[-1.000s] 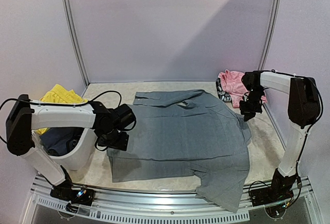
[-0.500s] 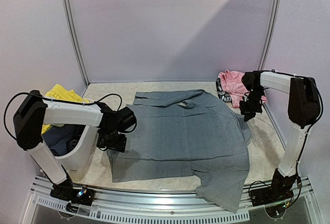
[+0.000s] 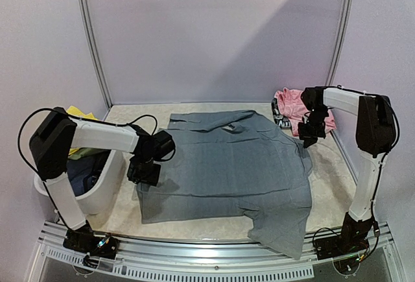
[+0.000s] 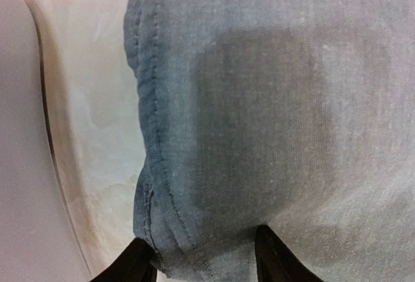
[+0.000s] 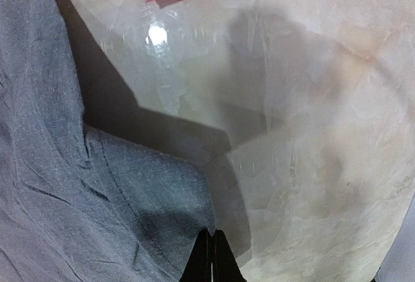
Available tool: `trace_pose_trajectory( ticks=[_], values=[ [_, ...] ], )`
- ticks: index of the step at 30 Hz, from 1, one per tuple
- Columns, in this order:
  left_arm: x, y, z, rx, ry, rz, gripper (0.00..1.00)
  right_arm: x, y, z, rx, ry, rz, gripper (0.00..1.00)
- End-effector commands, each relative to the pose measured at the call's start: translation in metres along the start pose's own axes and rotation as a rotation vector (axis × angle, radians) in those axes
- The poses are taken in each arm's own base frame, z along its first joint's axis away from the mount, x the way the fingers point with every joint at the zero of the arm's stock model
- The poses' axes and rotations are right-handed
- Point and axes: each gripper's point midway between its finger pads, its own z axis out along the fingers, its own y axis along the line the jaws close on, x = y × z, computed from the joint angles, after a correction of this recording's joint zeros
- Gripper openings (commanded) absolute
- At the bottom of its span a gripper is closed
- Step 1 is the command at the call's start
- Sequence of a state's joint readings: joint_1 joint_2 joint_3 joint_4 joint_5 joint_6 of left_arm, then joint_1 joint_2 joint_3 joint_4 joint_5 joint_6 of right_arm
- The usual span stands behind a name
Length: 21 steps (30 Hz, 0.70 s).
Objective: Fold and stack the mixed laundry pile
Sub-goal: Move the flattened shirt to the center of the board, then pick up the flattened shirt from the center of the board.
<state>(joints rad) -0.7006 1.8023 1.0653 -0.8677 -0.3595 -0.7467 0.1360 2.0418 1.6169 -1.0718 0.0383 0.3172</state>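
A large grey shirt (image 3: 227,165) lies spread flat across the table. My left gripper (image 3: 144,172) is at the shirt's left edge, close to the tub. In the left wrist view the stitched hem of the shirt (image 4: 272,100) bunches between the two dark fingers of the gripper (image 4: 201,256), which stand apart. My right gripper (image 3: 308,136) is at the shirt's far right corner. In the right wrist view its fingers (image 5: 212,246) are pressed together on the edge of the fabric (image 5: 65,198), which is raised off the table and casts a shadow.
A white tub (image 3: 107,185) stands at the left with dark blue garments (image 3: 84,168) inside and yellow shorts (image 3: 78,112) at its far rim. A pink piece (image 3: 292,104) lies at the back right, just beyond the right gripper. One sleeve hangs over the table's near edge (image 3: 279,236).
My left gripper has drawn in to the shirt's left hem and its fingers have narrowed around the fabric. The right gripper has shifted slightly left with the shirt's corner.
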Motion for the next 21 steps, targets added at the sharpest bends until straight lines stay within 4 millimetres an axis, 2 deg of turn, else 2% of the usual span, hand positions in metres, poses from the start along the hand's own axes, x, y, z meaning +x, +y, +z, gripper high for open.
trace_pose_trajectory(
  ticks=[1, 3, 4, 9, 12, 13, 16, 17, 19, 21],
  values=[
    [-0.025, 0.006, 0.003, -0.032, -0.025, -0.011, 0.51, -0.022, 0.009, 0.004, -0.029, -0.031, 0.031, 0.00],
    [-0.034, 0.006, -0.007, -0.035, -0.045, -0.007, 0.52, -0.029, 0.011, 0.000, -0.033, -0.040, 0.030, 0.02],
    [-0.039, 0.005, -0.015, -0.028, -0.062, -0.005, 0.54, -0.031, 0.011, -0.004, -0.031, -0.045, 0.029, 0.06],
    [-0.041, 0.001, -0.052, 0.017, -0.147, 0.034, 0.71, -0.031, 0.011, -0.031, -0.050, -0.088, 0.033, 0.41],
    [-0.034, -0.007, -0.072, 0.042, -0.199, 0.088, 0.81, -0.021, 0.008, -0.042, -0.063, -0.104, 0.052, 0.57],
    [-0.032, -0.010, -0.080, 0.055, -0.218, 0.115, 0.83, -0.017, 0.006, -0.051, -0.069, -0.121, 0.056, 0.60],
    [-0.026, -0.035, -0.110, 0.133, -0.315, 0.250, 0.87, 0.001, 0.000, -0.066, -0.079, -0.140, 0.071, 0.67],
    [-0.021, -0.049, -0.124, 0.169, -0.357, 0.316, 0.87, 0.014, 0.002, -0.063, -0.098, -0.115, 0.074, 0.68],
    [-0.013, -0.074, -0.147, 0.249, -0.426, 0.428, 0.87, 0.032, 0.001, -0.074, -0.123, -0.125, 0.083, 0.70],
    [0.000, -0.104, -0.170, 0.360, -0.480, 0.552, 0.87, 0.052, 0.001, -0.075, -0.143, -0.119, 0.090, 0.72]
  ],
)
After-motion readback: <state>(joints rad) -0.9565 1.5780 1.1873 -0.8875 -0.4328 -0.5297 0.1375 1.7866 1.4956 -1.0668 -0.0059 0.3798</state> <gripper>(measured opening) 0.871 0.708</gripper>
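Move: The left fingers are down on the grey shirt's left edge and the right fingers are shut on its right sleeve end. The shirt's middle lies some 25 cm to the left hand's right and 6 cm ahead; from the right hand it's about 24 cm left and 9 cm back, a few cm lower. The laundry basket stands about 19 cm to the left hand's left, 4 cm farther out; the pink cloth lies roughly 12 cm straight ahead of the right hand. Still on the shirt's two side edges, both hands drag it forward about 3 cm, then open and come free. The left rises some 10 cm, swinging right over the shirt and back while turning about 25 degrees clockwise; the right lifts off the sleeve end and draws back about 5 cm, fingers tilting slightly outward. ##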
